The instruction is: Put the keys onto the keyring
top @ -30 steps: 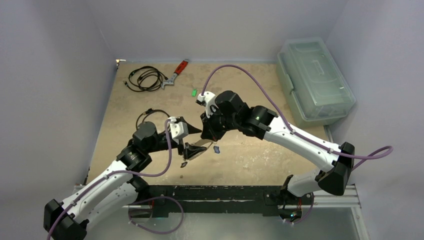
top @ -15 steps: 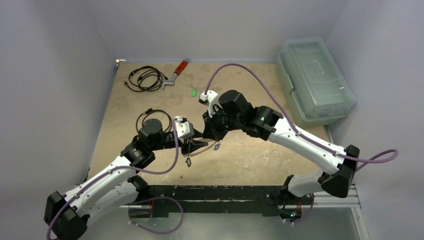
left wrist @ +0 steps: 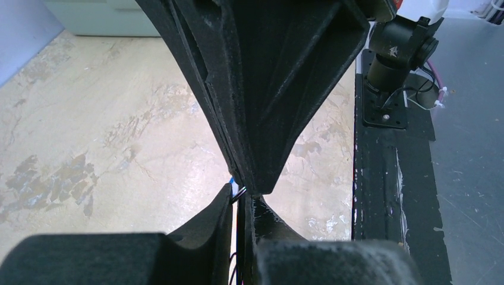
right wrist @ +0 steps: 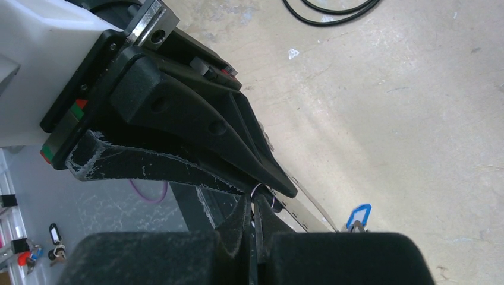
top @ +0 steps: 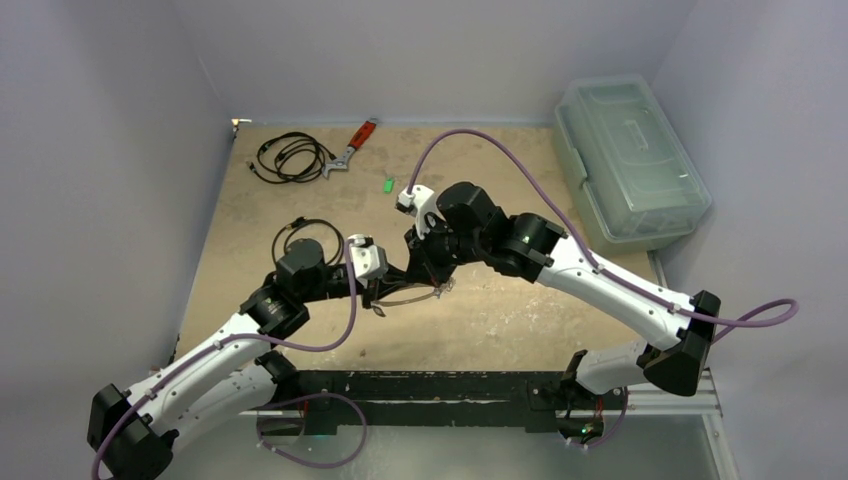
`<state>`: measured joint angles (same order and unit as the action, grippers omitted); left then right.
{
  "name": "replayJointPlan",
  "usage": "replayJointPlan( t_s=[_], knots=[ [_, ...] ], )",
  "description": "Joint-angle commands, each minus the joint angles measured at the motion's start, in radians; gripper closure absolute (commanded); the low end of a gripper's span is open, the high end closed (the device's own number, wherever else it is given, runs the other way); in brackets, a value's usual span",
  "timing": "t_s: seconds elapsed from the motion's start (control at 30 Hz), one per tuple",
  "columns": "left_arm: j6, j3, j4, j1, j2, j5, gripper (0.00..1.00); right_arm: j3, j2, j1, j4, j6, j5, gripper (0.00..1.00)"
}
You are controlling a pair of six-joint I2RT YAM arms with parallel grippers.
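Both grippers meet tip to tip above the middle of the table. My left gripper (top: 386, 287) (left wrist: 243, 199) is shut on a thin wire of the keyring (top: 412, 299). From the right, my right gripper (top: 418, 272) (right wrist: 255, 205) is shut on a small wire loop of the same keyring (right wrist: 309, 206), whose flat grey band hangs below the grippers. A key with a blue tag (right wrist: 356, 215) (top: 438, 290) hangs from that band. A green-tagged key (top: 388, 184) lies alone on the table farther back.
A red-handled wrench (top: 355, 145) and coiled black cables (top: 292, 157) lie at the back left. Another black cable (top: 300, 232) sits by the left arm. A clear plastic box (top: 630, 160) stands at the right. The black base plate (left wrist: 386, 178) borders the near edge.
My left gripper stayed at the keyring and closed from wide open to shut on it. The right gripper stayed shut, shifting slightly; the keyring rose a little.
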<state>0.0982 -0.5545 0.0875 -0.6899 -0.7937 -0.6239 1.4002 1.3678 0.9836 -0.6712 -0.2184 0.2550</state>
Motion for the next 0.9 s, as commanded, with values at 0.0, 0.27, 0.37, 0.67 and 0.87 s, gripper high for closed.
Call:
replayJointPlan(
  t_s=[0.0, 0.27, 0.37, 0.67, 0.87],
  knots=[
    [0.012, -0.043, 0.023, -0.013, 0.010, -0.011, 1.00, 0.066, -0.003, 0.000, 0.021, -0.006, 0.000, 1.00],
    [-0.071, -0.031, 0.079, -0.013, 0.076, -0.084, 1.00, 0.029, -0.070, 0.000, 0.107, -0.004, 0.005, 0.53],
    [-0.124, -0.024, 0.117, -0.012, 0.086, -0.114, 1.00, -0.048, -0.157, -0.001, 0.209, 0.038, -0.032, 0.49],
    [-0.279, 0.005, 0.258, -0.010, 0.107, -0.166, 1.00, -0.403, -0.473, 0.000, 0.633, 0.190, 0.169, 0.48],
    [-0.354, 0.016, 0.338, -0.005, 0.101, -0.206, 1.00, -0.554, -0.571, 0.000, 0.807, 0.275, 0.252, 0.50]
  ],
)
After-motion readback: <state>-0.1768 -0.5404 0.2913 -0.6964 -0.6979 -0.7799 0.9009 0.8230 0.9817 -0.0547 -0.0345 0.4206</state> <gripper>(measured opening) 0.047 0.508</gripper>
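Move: The left hand already pinches the grey keyring, whose middle lies about 2 cm back, 2 cm to its right and 3 cm below. The blue-tagged key hangs some 6 cm to that hand's right, the black-tagged one about 6 cm left and 6 cm back. From the right hand, shut at the same spot, the keyring's middle is roughly 2 cm back, 1 cm right and 6 cm down; the blue tag is about 6 cm right and 7 cm below. Up and back, with some travel to its right, the right hand opens about halfway, lets go of the small ring at the left fingertips and climbs some 8 cm, its fingers swinging from slanting down to level, around the keyring's right end. The left hand keeps its pinch and carries the keyring about 6 cm up and 4 cm back, tipping its fingers slightly upward. ##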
